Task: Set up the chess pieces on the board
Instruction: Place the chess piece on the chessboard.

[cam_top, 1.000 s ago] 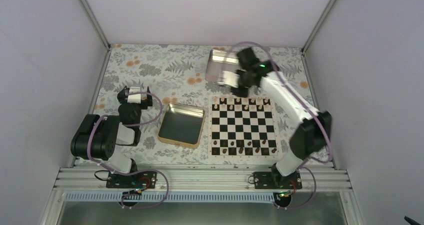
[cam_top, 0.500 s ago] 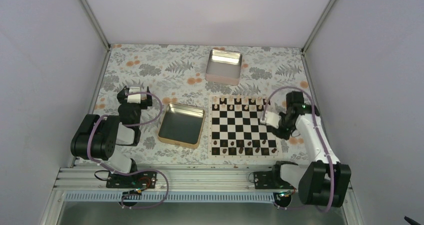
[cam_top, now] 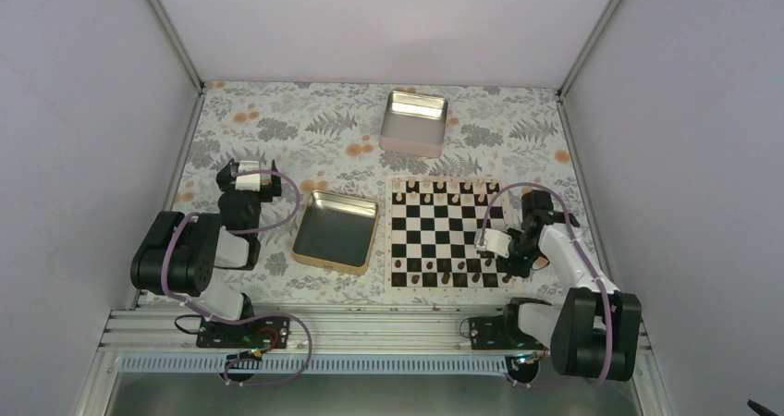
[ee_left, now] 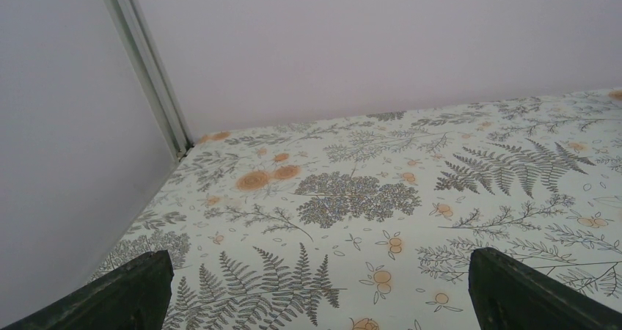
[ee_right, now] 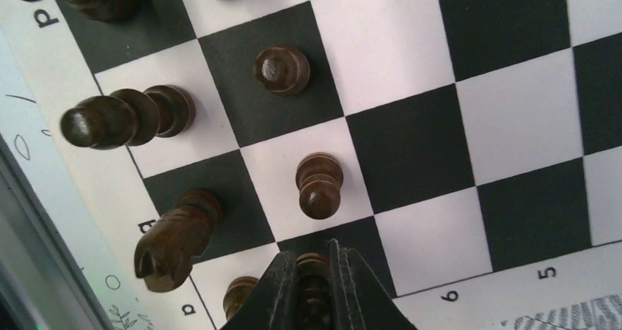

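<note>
The board point(cam_top: 386, 240), black and white checks with a thin light rim, lies right of centre. Dark chess pieces point(cam_top: 444, 273) stand along its near rows, and more small pieces line the far row. My right gripper point(cam_top: 504, 254) hangs low over the board's near right corner. In the right wrist view it point(ee_right: 314, 260) is shut on a dark pawn point(ee_right: 314, 275) above a black square. Beside it stand another pawn point(ee_right: 320, 185), a knight point(ee_right: 172, 242) and several other dark pieces. My left gripper point(ee_left: 319, 268) is open over the flowered cloth with nothing between its fingers.
A gold-rimmed tray point(cam_top: 335, 264) sits left of the board. A silver tin point(cam_top: 411, 143) stands behind the board. The left arm point(cam_top: 199, 250) is folded at the near left. White walls close in the table on three sides.
The right arm has swung from the silver tin at the back to the board's near right corner and come down low over it. The left arm has not moved.
</note>
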Robot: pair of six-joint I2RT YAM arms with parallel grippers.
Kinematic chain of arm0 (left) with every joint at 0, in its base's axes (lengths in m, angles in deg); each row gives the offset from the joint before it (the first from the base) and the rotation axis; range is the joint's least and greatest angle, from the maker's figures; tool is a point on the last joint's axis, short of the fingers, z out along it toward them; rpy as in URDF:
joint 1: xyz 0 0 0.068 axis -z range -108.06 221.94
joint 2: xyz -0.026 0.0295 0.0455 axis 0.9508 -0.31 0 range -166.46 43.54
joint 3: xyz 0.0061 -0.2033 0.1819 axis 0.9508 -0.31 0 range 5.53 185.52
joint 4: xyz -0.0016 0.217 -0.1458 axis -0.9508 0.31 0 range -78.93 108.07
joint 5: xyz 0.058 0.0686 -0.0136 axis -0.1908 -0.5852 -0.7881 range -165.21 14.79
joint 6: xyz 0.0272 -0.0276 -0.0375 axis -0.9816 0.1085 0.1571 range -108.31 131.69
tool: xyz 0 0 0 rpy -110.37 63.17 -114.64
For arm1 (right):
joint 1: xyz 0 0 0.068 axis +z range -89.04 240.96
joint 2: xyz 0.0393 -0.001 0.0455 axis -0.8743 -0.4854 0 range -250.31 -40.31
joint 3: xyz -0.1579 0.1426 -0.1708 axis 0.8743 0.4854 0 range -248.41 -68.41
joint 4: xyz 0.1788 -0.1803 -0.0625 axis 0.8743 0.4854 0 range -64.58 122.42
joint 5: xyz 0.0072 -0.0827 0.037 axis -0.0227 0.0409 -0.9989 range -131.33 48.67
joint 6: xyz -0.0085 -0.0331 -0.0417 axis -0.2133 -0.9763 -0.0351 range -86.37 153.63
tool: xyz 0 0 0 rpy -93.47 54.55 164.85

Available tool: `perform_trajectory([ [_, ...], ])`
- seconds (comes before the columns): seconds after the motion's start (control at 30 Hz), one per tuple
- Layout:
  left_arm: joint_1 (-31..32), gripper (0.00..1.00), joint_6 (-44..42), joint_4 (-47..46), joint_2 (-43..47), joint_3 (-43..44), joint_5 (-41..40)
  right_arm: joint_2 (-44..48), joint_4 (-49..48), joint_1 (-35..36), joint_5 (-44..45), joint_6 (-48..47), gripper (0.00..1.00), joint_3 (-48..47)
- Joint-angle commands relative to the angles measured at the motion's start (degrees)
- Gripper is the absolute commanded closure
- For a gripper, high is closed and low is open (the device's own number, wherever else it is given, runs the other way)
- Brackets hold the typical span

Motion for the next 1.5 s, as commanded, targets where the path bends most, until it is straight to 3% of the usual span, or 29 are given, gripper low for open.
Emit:
perform_trajectory([
  [0.0, -0.14, 0.0, 0.65, -1.79, -0.09, 0.33, 0.56, -0.6, -3.02, -1.42, -0.63, -1.63, 0.94, 1.49],
  [0.63, -0.09, 0.0, 0.63, -1.77, -0.08, 0.33, 0.6, -4.43, -5.78, -5.51, -1.68, -3.88, 0.94, 0.59],
  [0.87, -0.08, 0.0, 0.59, -1.77, -0.08, 0.33, 0.61, -4.98, -5.13, -5.49, -2.1, -3.77, 0.87, 0.49],
  [1.13, -0.11, 0.0, 0.63, -1.79, -0.08, 0.33, 0.7, -3.14, -0.47, -5.55, -3.14, -4.57, 0.57, -1.64],
  [1.23, -0.14, 0.0, 0.55, -1.74, -0.11, 0.33, 0.68, -1.68, 2.21, -5.51, -3.87, -4.7, 0.08, -4.32],
  [1.27, -0.12, 0.0, 0.58, -1.77, -0.14, 0.33, 0.68, -1.26, 3.54, -5.51, -4.54, -4.72, 0.01, -5.94],
  [1.47, -0.09, 0.0, 0.54, -1.78, -0.09, 0.35, 0.68, -1.06, 12.63, -5.48, -10.9, -4.26, 0.0, -22.33],
])
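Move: My right hand still pinches a dark pawn above its goal, the black square at the board's right edge, second row: about 1 cm ahead, 2 cm right and 4 cm below. Some 2 cm below hand height, the next pawn stands 1 cm ahead and 2 cm left; the knight is 3 cm back and 2 cm left; the corner rook is 3 cm back and 2 cm right. From my left hand that square is roughly 62 cm right, 19 cm back and 14 cm down. With the pawn pinched, I ease my right hand about 1.5 cm right, 1 cm forward and 1.5 cm down onto the edge square and hold there briefly. Then I open the fingers wide, drifting back slightly, let go of the pawn, and rise quickly about 7 cm while swinging some 3 cm forward, clear of the pieces. ##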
